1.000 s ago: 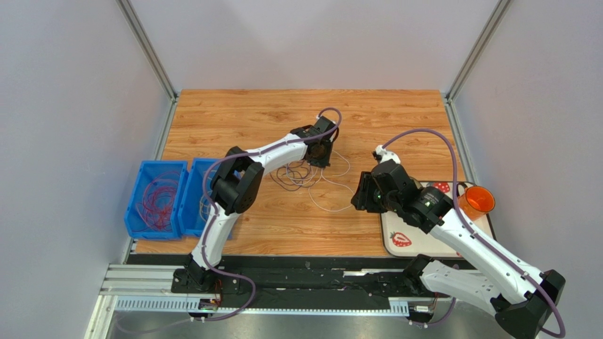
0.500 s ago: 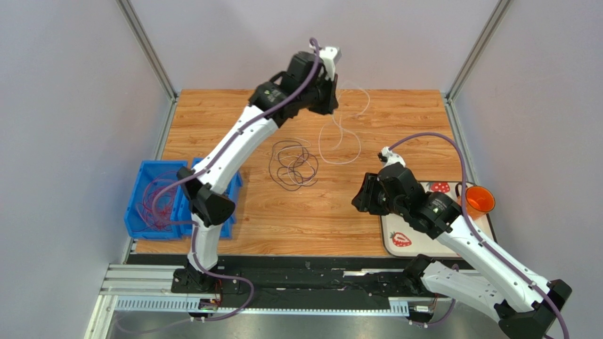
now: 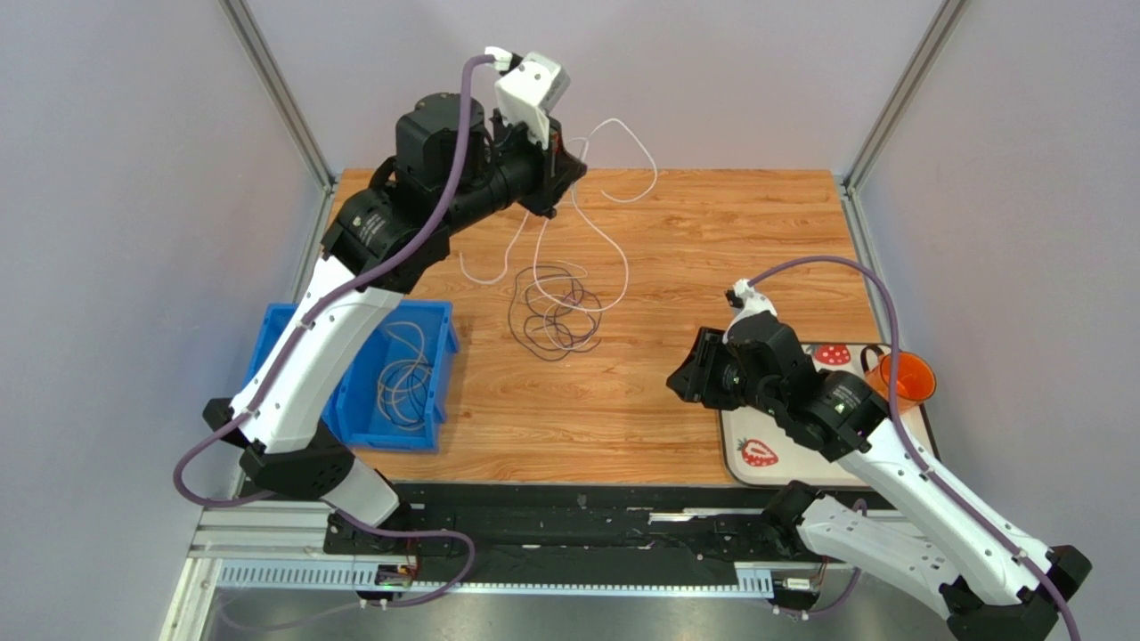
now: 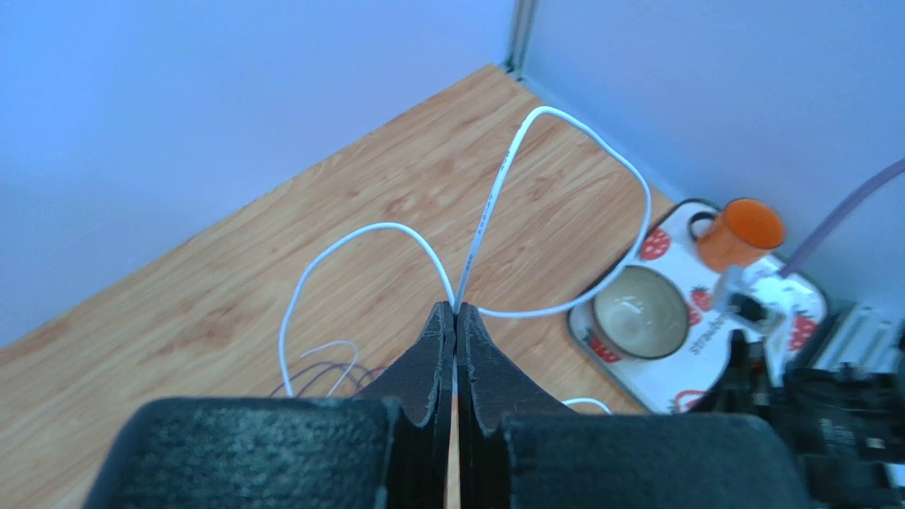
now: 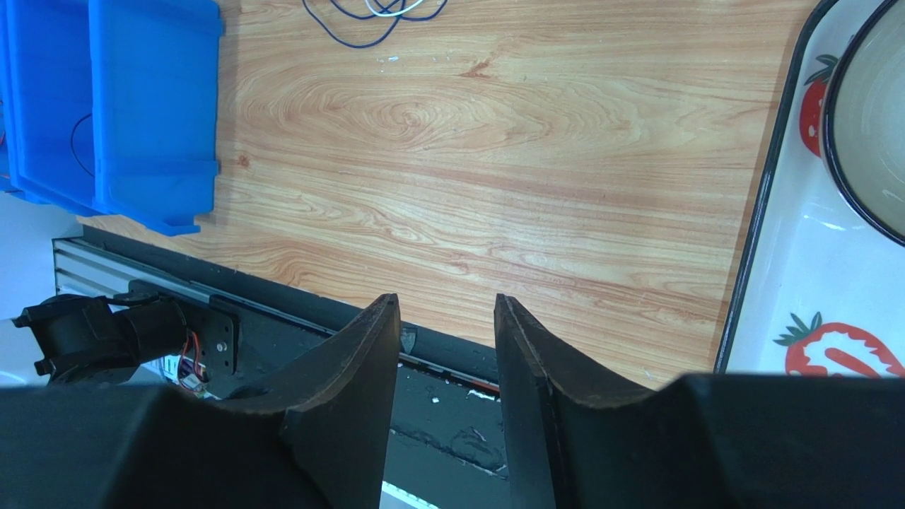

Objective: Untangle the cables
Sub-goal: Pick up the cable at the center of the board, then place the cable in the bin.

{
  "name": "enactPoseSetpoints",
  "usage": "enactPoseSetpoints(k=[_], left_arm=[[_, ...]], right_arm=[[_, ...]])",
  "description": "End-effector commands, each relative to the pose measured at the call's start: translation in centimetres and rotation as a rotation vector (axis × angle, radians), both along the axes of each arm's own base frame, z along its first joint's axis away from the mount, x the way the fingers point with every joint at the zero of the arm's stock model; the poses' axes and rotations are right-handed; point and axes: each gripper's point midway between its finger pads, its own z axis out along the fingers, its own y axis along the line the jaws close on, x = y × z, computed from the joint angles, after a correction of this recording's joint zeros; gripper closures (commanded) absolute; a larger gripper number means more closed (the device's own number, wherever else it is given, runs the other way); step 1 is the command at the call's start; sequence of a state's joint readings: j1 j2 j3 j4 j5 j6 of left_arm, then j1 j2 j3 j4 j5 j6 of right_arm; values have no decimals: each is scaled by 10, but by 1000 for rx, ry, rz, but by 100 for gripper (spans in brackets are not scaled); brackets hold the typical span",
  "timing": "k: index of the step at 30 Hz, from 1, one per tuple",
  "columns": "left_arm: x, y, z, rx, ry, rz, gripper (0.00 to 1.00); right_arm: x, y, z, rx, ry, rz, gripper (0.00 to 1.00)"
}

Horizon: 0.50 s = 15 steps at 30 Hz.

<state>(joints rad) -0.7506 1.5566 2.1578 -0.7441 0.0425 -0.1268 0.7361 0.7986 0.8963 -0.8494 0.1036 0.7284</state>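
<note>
My left gripper [image 3: 567,168] is raised high over the back of the table, shut on a white cable [image 3: 614,122]. In the left wrist view the cable [image 4: 508,161] springs out of the shut tips [image 4: 455,309] in two loops. Its lower strands hang down towards a dark grey tangle of cables [image 3: 555,318] lying on the wood. More cables lie in the blue bin [image 3: 438,350] on the left. My right gripper [image 3: 684,373] hovers low at the right of the table, open and empty [image 5: 446,304], well apart from the tangle [image 5: 359,34].
A white strawberry tray [image 3: 745,454] at the right front carries a bowl [image 4: 641,311] and an orange cup [image 3: 907,381]. A second blue bin [image 3: 272,337] is partly hidden behind my left arm. Grey walls close in three sides.
My left arm has risen from the tangle and moved a little towards the back, lifting the white cable away from the dark cables. The right arm has barely moved.
</note>
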Motion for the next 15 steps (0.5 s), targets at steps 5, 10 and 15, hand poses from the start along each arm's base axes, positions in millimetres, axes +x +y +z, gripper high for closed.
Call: enactPoseSetpoints(k=[5, 10, 15], left_arm=[[1, 87, -30, 178, -28, 326, 100], [-5, 163, -48, 218, 15, 631, 100], [-20, 220, -68, 228, 59, 869, 100]], right_arm=[[-3, -4, 1, 15, -7, -14, 59], [-1, 1, -2, 17, 13, -6, 59], [2, 10, 4, 34, 18, 13, 60]])
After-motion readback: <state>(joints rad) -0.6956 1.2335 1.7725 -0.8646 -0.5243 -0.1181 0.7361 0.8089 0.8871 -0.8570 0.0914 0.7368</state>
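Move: Some 25 cm to the left of the left hand, 5 cm nearer the base and about 44 cm below lies the right bin of the blue boxes, where the held white cable seems headed. The left bin is roughly 14 cm farther left of it; the dark cable tangle sits under the hand, about 7 cm ahead and 1 cm left, some 47 cm down. From the idle right hand the right bin lies about 41 cm left, 8 cm ahead and 15 cm lower. Carrying the white cable high in still-shut fingers, the left hand first sinks about 7 cm while starting left, then speeds up nearly level to the left, some 16 cm in all. It goes from above the dark tangle towards the blue boxes, the wrist swinging about 35 degrees counter-clockwise and rolling slightly so its left side rises. ##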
